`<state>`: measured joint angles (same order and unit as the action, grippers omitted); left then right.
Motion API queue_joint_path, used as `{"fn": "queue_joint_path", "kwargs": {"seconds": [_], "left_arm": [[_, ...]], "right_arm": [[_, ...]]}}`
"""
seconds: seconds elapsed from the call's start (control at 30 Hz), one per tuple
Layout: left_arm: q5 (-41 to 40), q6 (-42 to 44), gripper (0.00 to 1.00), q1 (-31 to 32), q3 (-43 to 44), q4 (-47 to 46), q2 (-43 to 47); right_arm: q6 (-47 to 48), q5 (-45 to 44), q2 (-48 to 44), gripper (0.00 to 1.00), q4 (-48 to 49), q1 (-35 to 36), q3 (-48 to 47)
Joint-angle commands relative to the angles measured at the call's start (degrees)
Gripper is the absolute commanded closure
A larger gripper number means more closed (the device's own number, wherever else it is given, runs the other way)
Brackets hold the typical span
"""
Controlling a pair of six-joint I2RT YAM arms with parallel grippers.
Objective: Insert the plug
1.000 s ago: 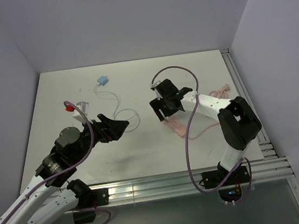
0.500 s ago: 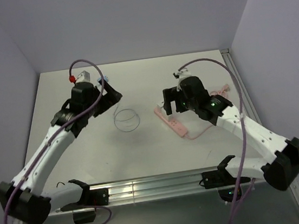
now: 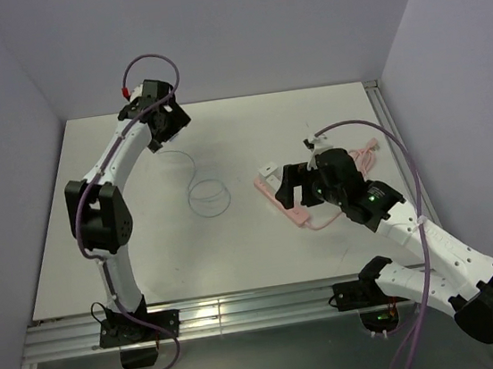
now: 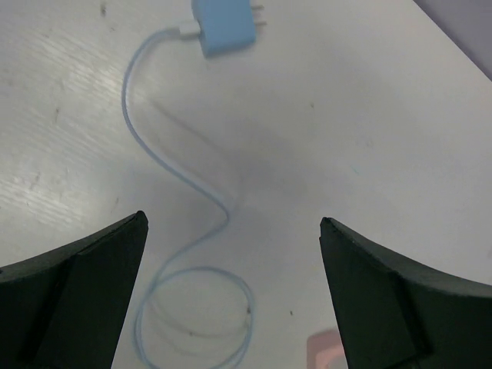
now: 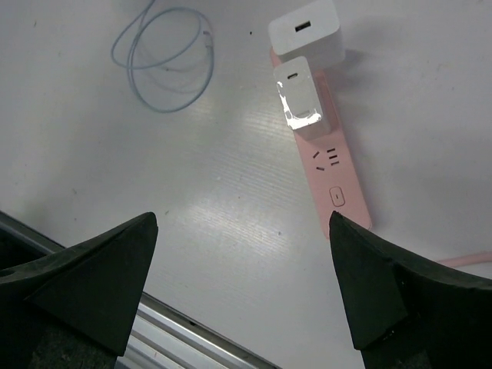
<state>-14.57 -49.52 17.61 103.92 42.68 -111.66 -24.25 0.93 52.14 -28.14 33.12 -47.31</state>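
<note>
The light blue plug [image 4: 225, 24] lies flat on the white table, prongs pointing right, ahead of my left gripper [image 4: 232, 231], which hovers open and empty. Its thin cable [image 4: 165, 154] snakes back to a loose coil [image 3: 210, 196]. In the top view the left gripper [image 3: 164, 124] covers the plug. The pink power strip [image 5: 335, 178] carries two white adapters [image 5: 304, 98], with a free socket [image 5: 327, 157] and a switch below them. My right gripper [image 5: 242, 231] hangs open and empty above the table beside the strip's near end, and in the top view the right gripper [image 3: 292, 188] hangs over the strip [image 3: 299, 213].
The strip's pink cord [image 3: 332, 219] runs right toward an aluminium rail [image 3: 395, 135] along the table's right edge. Another rail [image 3: 244, 309] lines the front edge. Grey walls close in the back and both sides.
My left arm has stretched out from the near left to the far left, ending above the plug. The right gripper has drifted slightly nearer and rightward over the strip.
</note>
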Motion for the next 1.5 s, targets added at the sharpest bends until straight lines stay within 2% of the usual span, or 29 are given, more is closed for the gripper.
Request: {"fn": "queue_joint_path", "kwargs": {"seconds": [0.0, 0.2, 0.33, 0.43, 0.63, 0.73, 0.77, 0.83, 0.87, 1.03, 1.07, 1.1, 1.23, 1.47], "left_arm": [[-5.55, 3.73, 0.01, -2.66, 6.64, 2.24, -6.44], [-4.51, 3.99, 0.07, -8.46, 11.13, -2.68, -14.54], [-3.46, 3.99, 0.07, -10.13, 5.97, -7.86, -14.21], [1.20, 3.64, 0.08, -11.19, 2.53, -11.37, -13.76], [7.88, 3.20, 0.12, -11.45, 2.87, -12.79, -16.05], [9.99, 2.76, 0.22, -11.72, 1.56, -14.28, -15.87], [10.61, 2.85, 0.32, -11.89, 1.03, -15.51, -15.26], [12.79, 3.02, 0.42, -12.24, -1.43, -17.88, -14.65], [13.85, 3.20, 0.56, -12.59, -2.13, -18.85, -14.21], [19.04, 5.48, 0.82, -13.91, -3.20, -22.98, -13.76], [20.44, 6.18, 0.93, -14.09, -3.20, -23.25, -13.15], [20.80, 6.36, 1.00, -14.18, -2.85, -23.34, -12.80], [23.44, 8.29, 1.00, -14.27, -1.44, -22.55, -10.78], [24.76, 11.02, 1.00, -13.83, -4.86, -22.46, 0.54]], "right_arm": [[-0.54, 2.58, -0.11, 0.01, 3.00, 0.27, 1.34], [0.96, 2.85, -0.46, 0.02, 3.97, 0.27, 3.71], [2.27, 1.54, -0.64, 0.02, 3.62, 0.27, 4.42], [2.72, 1.18, -0.81, 0.02, 3.62, 0.27, 4.86], [2.54, 1.97, -0.28, 0.02, 3.80, 0.19, 4.42], [2.28, 1.88, -0.46, 0.02, 3.62, 0.36, 4.33], [2.28, 1.80, -0.55, 0.02, 3.62, 0.28, 4.33], [2.10, 1.62, -0.55, 0.02, 3.53, 0.27, 4.07], [2.01, 1.62, -0.63, 0.02, 3.27, 0.27, 3.63], [1.75, 2.06, -0.72, 0.02, 2.57, 0.27, 2.31], [1.66, 1.97, -0.98, 0.02, 2.30, 0.27, 2.31], [1.49, 1.80, -1.16, 0.02, 2.13, 0.27, 2.22], [0.79, 1.18, -2.30, 0.02, 1.86, 0.27, 2.75], [-0.18, 1.27, -2.92, 0.02, 1.78, 0.27, 2.58]]}}
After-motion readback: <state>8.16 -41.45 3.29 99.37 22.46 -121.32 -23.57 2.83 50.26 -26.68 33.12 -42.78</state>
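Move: The blue plug lies about 9 cm ahead of the open left hand, 4 cm to its left and 14 cm below. At the same height, the cable coil is roughly 19 cm back and 7 cm right of that hand; the white chargers on the strip are some 14 cm back, 25 cm right and 11 cm below it. From the right hand the blue plug is about 33 cm ahead, 32 cm left and 16 cm below. Left hand drops some 13 cm, forward and left, pinches the blue plug's cable, then lifts about 6 cm. ##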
